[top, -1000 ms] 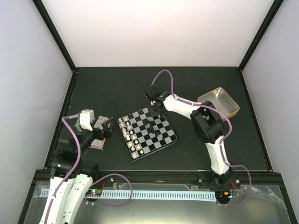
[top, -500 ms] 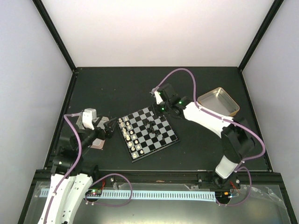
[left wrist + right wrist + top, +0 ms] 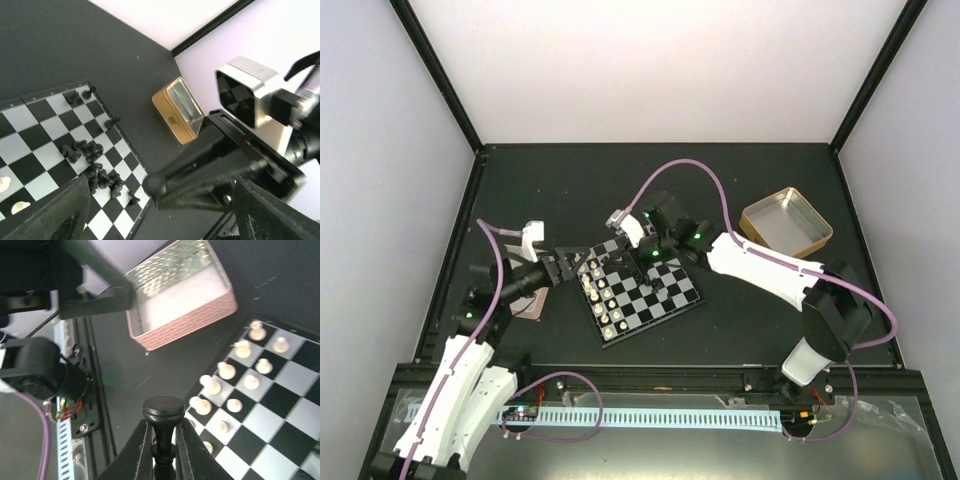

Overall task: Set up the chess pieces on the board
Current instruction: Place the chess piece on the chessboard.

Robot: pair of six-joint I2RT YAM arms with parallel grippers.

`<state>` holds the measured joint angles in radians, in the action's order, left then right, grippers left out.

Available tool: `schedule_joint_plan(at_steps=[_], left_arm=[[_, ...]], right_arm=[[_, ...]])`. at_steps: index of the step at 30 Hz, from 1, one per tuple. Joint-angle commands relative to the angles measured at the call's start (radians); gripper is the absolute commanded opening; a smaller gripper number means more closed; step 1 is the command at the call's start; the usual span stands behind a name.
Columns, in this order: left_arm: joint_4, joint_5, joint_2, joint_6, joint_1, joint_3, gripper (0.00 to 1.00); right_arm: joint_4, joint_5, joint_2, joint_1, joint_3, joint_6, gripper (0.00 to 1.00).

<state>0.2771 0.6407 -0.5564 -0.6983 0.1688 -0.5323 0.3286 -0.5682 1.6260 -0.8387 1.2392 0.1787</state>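
The board (image 3: 665, 300) lies mid-table, with cream-white chess pieces (image 3: 600, 297) in two rows along its left side and black ones (image 3: 650, 268) lying loose in the middle. My right gripper (image 3: 603, 246) reaches over the board's far-left corner. It is shut on the stem of a black piece (image 3: 163, 412), base end outward. My left gripper (image 3: 574, 262) faces it with jaws wide open. In the left wrist view the held piece's round base (image 3: 154, 185) hangs between the left fingers (image 3: 55, 215), touching neither.
A silver-pink tray (image 3: 185, 305) sits left of the board, half under the left arm (image 3: 505, 285). A gold tin (image 3: 786, 222) stands at the right rear. Tumbled black chessmen (image 3: 87, 150) lie near the board's right edge.
My right arm swung left across the board, carrying the black piece. My left arm reached right to meet it at the board's corner, and its jaws have narrowed slightly.
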Motion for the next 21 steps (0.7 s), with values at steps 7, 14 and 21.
schedule_joint_plan(at_steps=[7, 14, 21], left_arm=[[-0.132, 0.149, -0.127, -0.211, 0.009, 0.057, 0.56], [-0.239, 0.211, -0.154, -0.297, 0.018, 0.107, 0.52], [-0.309, 0.250, -0.180, -0.345, 0.038, 0.128, 0.46]], right_arm=[[-0.040, -0.073, 0.012, -0.060, 0.030, -0.053, 0.05], [-0.053, -0.057, 0.022, -0.066, 0.036, -0.043, 0.05], [-0.068, -0.034, 0.038, -0.069, 0.048, -0.023, 0.05]])
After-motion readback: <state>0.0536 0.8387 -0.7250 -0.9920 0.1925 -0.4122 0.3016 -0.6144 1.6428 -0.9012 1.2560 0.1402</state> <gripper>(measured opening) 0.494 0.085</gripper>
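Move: The black chess piece is already held in the right gripper's fingertips, base outward; it lies about 2 cm ahead of the left hand, 6 cm to its right and 5 cm below. The standing white pieces are some 22 cm below the left hand, about 1 cm ahead and 2 cm right; the heap of fallen black pieces is about 8 cm ahead, 13 cm right and equally far down. From the right hand, the left gripper is about 2 cm back, 6 cm left and 5 cm higher. The held black piece, still pinched by the right hand, is brought roughly 3.5 cm back and left towards the left gripper, then kept nearly still. The left hand comes down about 4 cm and right about 3 cm onto it, rolling some 20 degrees and swinging a little clockwise, its wide-open fingers closing to about half open on either side of the piece. ##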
